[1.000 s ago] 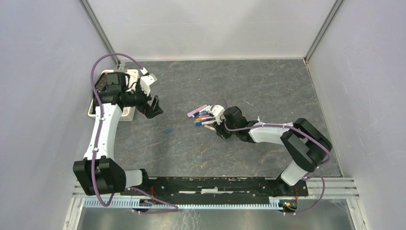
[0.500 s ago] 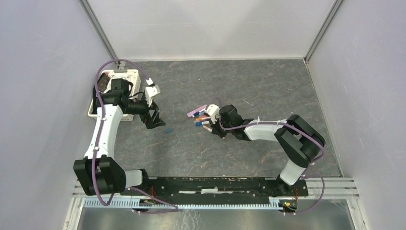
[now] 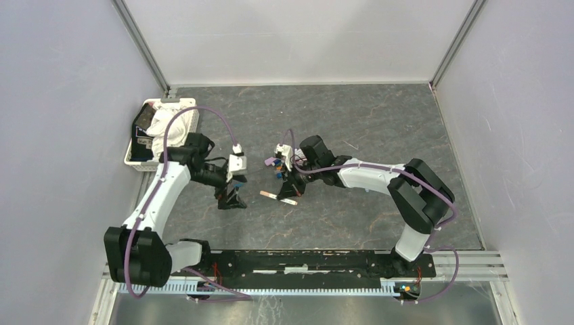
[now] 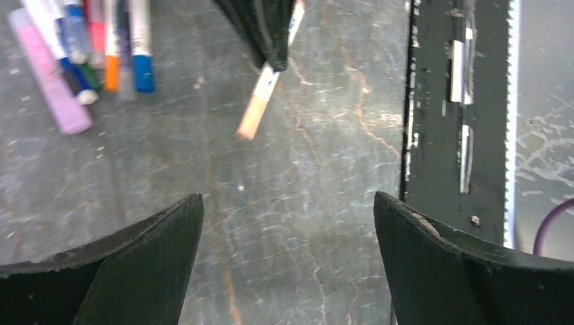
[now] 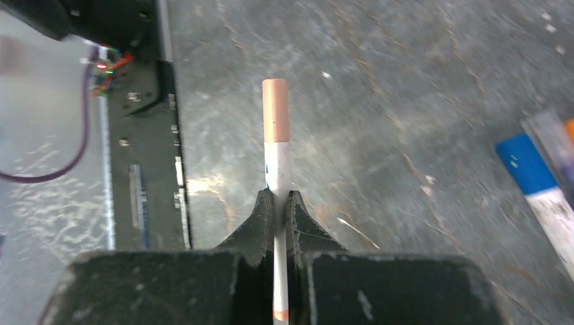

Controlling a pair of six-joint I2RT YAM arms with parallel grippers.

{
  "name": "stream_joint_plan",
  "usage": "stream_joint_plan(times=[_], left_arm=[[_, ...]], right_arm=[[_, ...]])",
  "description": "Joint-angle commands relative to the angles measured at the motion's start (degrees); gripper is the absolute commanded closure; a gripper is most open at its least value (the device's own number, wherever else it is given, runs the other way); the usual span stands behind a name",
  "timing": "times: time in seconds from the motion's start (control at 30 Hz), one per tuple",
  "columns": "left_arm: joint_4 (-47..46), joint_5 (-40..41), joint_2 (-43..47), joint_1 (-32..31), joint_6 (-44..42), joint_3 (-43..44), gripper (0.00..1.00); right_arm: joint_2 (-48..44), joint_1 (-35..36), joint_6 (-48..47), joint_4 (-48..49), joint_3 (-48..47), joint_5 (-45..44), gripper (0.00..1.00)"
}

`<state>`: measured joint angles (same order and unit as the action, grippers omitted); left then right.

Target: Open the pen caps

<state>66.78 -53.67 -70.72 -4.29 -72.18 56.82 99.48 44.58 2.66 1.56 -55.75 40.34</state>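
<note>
My right gripper (image 5: 276, 196) is shut on a slim white pen (image 5: 277, 169). The pen's peach cap (image 5: 275, 110) sticks out past the fingertips. From above, this pen (image 3: 277, 197) hangs just over the table, its capped end pointing at my left gripper (image 3: 233, 200). The left gripper (image 4: 288, 203) stands wide open with only bare table between its fingers. It faces the peach cap (image 4: 252, 122), a short way off. The other capped pens (image 4: 88, 47) lie bunched together on the table (image 3: 279, 166) beside the right wrist.
A white basket (image 3: 145, 139) holding a white cloth stands at the far left. The black base rail (image 3: 304, 261) runs along the near edge. A blue-capped pen (image 5: 535, 169) lies just behind the right gripper.
The right gripper shut on the peach-capped pen and drew it out of the bunch toward the near left. The left arm swung from the basket to the middle, still open.
</note>
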Motion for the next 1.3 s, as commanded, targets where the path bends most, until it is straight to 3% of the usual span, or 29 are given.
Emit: stream_joint_plan(times=[0.0, 0.43, 0.9, 1.1, 1.17, 1.27], left_arm=[[-3.59, -1.14, 3.68, -4.45, -2.46, -4.14, 0.0], [-12.21, 3.23, 3.78, -10.7, -0.24, -7.81, 0.14], [-15.91, 11.25, 2.42, -19.47, 2.91, -9.76, 0.61], [-15.9, 12.93, 2.49, -20.78, 3.02, -9.92, 0.83], [-15.9, 12.72, 2.51, -20.86, 3.76, -9.36, 0.94], [-15.86, 13.2, 2.74, -20.93, 4.45, -8.63, 0.96]], right_arm=[[1.35, 0.25, 4.48, 0.42, -4.26, 11.77, 1.0], [5.16, 0.59, 9.67, 0.27, -9.64, 21.2, 1.0], [8.25, 1.03, 10.52, -1.4, -12.02, 22.46, 1.0], [8.55, 1.37, 15.17, 3.57, -10.27, 23.53, 1.0], [9.18, 1.81, 15.77, 4.07, -10.27, 23.41, 0.81], [10.09, 2.3, 16.69, 4.98, -10.01, 23.46, 0.63]])
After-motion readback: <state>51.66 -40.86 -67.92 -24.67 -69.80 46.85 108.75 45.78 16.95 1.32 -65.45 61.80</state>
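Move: The right hand already holds the pen by its middle, well off the table, with the peach cap pointing left. From the open left hand, that cap lies roughly 6 cm to the right, about 1 cm ahead and some 8 cm below; the loose blue cap lies on the table about 6 cm ahead, 4 cm left and 13 cm down. From the right hand, the peach cap is about 5 cm left, 1 cm ahead and 1 cm up, and the pen pile some 12 cm ahead, 5 cm right and 6 cm down. The right hand keeps its pinch on the pen while carrying it back, left and up by about 3 to 4 cm each way towards the left hand, its wrist turning with it, and only at the very end opens a little around the body. The left hand comes down about 5 cm, right and somewhat back, turning clockwise, and steadily shuts its wide-open fingers until they pinch the peach cap. ##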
